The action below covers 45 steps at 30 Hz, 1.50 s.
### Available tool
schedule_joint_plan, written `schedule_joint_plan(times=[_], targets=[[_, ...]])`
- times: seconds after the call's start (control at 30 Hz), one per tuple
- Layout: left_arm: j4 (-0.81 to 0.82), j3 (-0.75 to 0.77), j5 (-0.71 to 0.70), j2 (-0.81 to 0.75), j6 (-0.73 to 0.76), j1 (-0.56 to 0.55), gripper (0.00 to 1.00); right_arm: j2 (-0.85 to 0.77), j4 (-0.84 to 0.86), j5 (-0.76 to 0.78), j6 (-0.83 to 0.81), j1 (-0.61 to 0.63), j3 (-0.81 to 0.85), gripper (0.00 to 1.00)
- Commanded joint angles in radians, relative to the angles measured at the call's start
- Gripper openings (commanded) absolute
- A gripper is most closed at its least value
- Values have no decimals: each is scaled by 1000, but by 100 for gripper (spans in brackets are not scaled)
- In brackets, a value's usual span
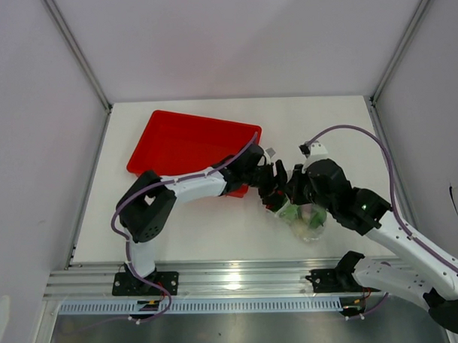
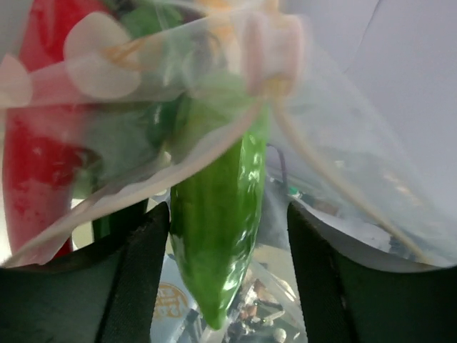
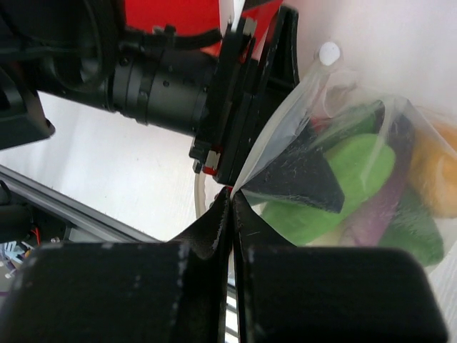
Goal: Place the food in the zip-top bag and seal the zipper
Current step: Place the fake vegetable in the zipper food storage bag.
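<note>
The clear zip-top bag (image 1: 306, 221) hangs low between both grippers, its mouth open. Inside lie food pieces: a green vegetable (image 3: 350, 168), a purple eggplant (image 3: 385, 200) and a yellow lemon (image 3: 439, 171). My right gripper (image 3: 230, 193) is shut on the bag's rim by the zipper (image 3: 285, 120). My left gripper (image 2: 227, 221) stands open at the mouth, with a long green vegetable (image 2: 214, 207) hanging loose between its fingers, partly behind bag film (image 2: 343, 157). One left finger (image 3: 300, 175) reaches inside the bag. In the top view the left gripper (image 1: 273, 186) and the right gripper (image 1: 294, 190) nearly meet.
The red tray (image 1: 183, 139) lies behind the left forearm, towards the back left of the white table (image 1: 325, 130). Grey walls close the sides and back. A metal rail (image 1: 240, 276) runs along the near edge.
</note>
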Motion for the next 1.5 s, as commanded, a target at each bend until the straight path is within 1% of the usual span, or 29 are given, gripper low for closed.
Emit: schedule_joint_plan(times=[0.0,0.03,0.1,0.23,0.43,0.47,0.5,0.9,1.0,1.23,1.47], targets=[[55,-36,9,-63,21,-12,69,6,1,32,22,8,66,0],[68,-38,22,-63,21,-12,72,6,0,31,22,7,73,0],[81,-36,65,-54,27,-12,84,7,-4,26,26,8,73,0],[114,-66,73,-71,32,-14,86,15,-13,18,32,7,72,0],[118,-58,90,-74,61,-14,87,16,-36,23,34,7,92,0],[112,-53,92,-74,70,-14,98,18,-40,28,32,8,95,0],[105,-52,95,-74,87,-14,99,18,-49,29,32,7,101,0],[98,-56,104,-98,138,-14,100,21,-71,43,41,7,98,0],[100,-49,125,-111,161,-12,99,24,-74,52,41,7,103,0],[97,-72,138,-178,286,-12,99,27,-80,61,45,7,121,0],[56,-121,60,-270,408,-12,99,13,-99,66,52,8,119,0]])
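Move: Just inside the bag's mouth, the long green vegetable stands between the left hand's part-open fingers, its middle about 3 cm to the right, 3 cm back and 3 cm below. The filled bottom of the bag is some 9 cm right, 9 cm back and 8 cm below the left hand; the red chili lies about 5 cm back, 1 cm left and 4 cm below. From the right hand, pinching the bag's rim, the green vegetable is roughly 3 cm left, 5 cm back and 9 cm below. Opening on from part-open to fully wide, the left fingers clear the green vegetable in the bag's mouth while the hand eases about 1 cm back and down. It lingers there, starting to roll about its fingers, then lifts some 4 cm and shifts about 2 cm left, the roll reaching about 15 degrees with its forward side dipping. The right hand keeps its shut pinch on the rim, nearly in place. ##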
